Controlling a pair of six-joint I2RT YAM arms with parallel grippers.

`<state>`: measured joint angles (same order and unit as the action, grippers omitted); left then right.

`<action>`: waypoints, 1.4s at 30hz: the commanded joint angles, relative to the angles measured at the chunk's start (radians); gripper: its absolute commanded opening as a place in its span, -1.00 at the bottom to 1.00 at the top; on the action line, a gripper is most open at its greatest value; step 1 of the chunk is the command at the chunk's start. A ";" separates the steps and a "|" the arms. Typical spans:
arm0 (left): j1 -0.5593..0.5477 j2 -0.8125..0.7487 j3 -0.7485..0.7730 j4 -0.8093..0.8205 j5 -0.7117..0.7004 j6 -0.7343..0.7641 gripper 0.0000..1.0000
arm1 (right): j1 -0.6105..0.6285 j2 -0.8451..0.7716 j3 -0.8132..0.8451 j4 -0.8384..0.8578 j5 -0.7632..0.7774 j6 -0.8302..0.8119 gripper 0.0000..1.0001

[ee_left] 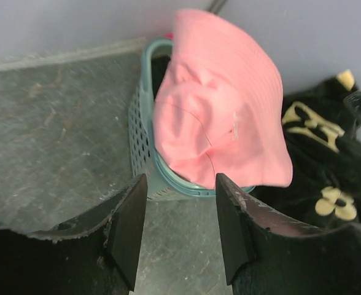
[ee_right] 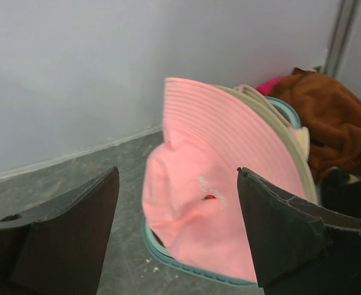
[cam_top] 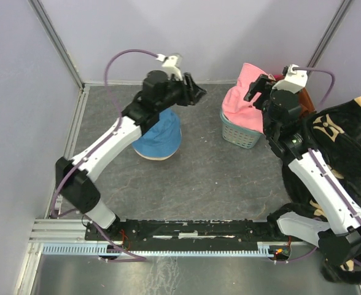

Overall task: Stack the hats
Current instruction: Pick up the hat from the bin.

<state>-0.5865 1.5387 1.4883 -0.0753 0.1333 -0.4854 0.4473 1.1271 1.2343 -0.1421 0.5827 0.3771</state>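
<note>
A pink hat [cam_top: 242, 98] stands on edge in the teal basket [cam_top: 239, 136] at the back right. The right wrist view shows this pink hat [ee_right: 211, 190] close ahead, with a beige hat [ee_right: 288, 132] tucked behind it. A blue hat [cam_top: 159, 140] sits crown up on the table under my left arm. My left gripper [cam_top: 196, 92] hovers open and empty left of the basket, facing the pink hat [ee_left: 223, 110]. My right gripper [cam_top: 255, 89] is open and empty just above the basket, its fingers [ee_right: 279, 227] apart in front of the pink hat without touching it.
A black blanket with a beige pattern [cam_top: 343, 138] is heaped at the right, under my right arm. A rust-brown cloth [ee_right: 334, 123] lies behind the basket [ee_left: 142, 141]. Walls close in on the left, back and right.
</note>
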 commanded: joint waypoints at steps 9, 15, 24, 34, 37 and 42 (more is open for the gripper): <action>-0.124 0.411 0.390 -0.173 0.002 0.133 0.13 | -0.065 -0.131 -0.137 -0.044 0.063 0.038 0.72; -0.134 0.524 0.483 -0.189 -0.030 0.146 0.13 | -0.078 -0.166 -0.181 -0.045 0.046 0.050 0.72; -0.136 0.619 0.555 -0.177 -0.012 0.143 0.07 | -0.085 -0.177 -0.209 -0.033 0.028 0.044 0.73; -0.136 0.653 0.576 -0.152 0.017 0.139 -0.16 | -0.091 -0.189 -0.222 -0.022 0.013 0.045 0.72; -0.138 0.652 0.576 -0.137 0.032 0.137 -0.38 | -0.091 -0.195 -0.226 -0.023 0.012 0.045 0.72; -0.147 0.622 0.567 -0.108 0.035 0.136 -0.78 | -0.091 -0.210 -0.225 -0.025 0.017 0.032 0.72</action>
<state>-0.7208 2.1876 2.0171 -0.2573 0.1455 -0.3939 0.3588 0.9455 1.0073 -0.1986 0.6018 0.4217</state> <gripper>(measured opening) 0.155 0.863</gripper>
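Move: The pink hat sits tilted in the basket, its middle about 24 cm to the left gripper's right, 8 cm ahead and some 14 cm lower. The basket's own middle is 6 cm ahead of this gripper, 24 cm right and 23 cm down, while the stacked blue hat lies 13 cm left, 2 cm back and 20 cm below. From the right gripper, the pink hat is about 8 cm ahead, 5 cm right and 16 cm below. Bring the left gripper down about 15 cm and nearly as far right, with a little forward, to the pink hat's left edge at the basket rim, dipping its fingertips some 15 degrees. Once the arm has all but settled, close the fingers and pinch the fold of cloth there. Ease the open right gripper down about 6 cm, right and slightly back. ##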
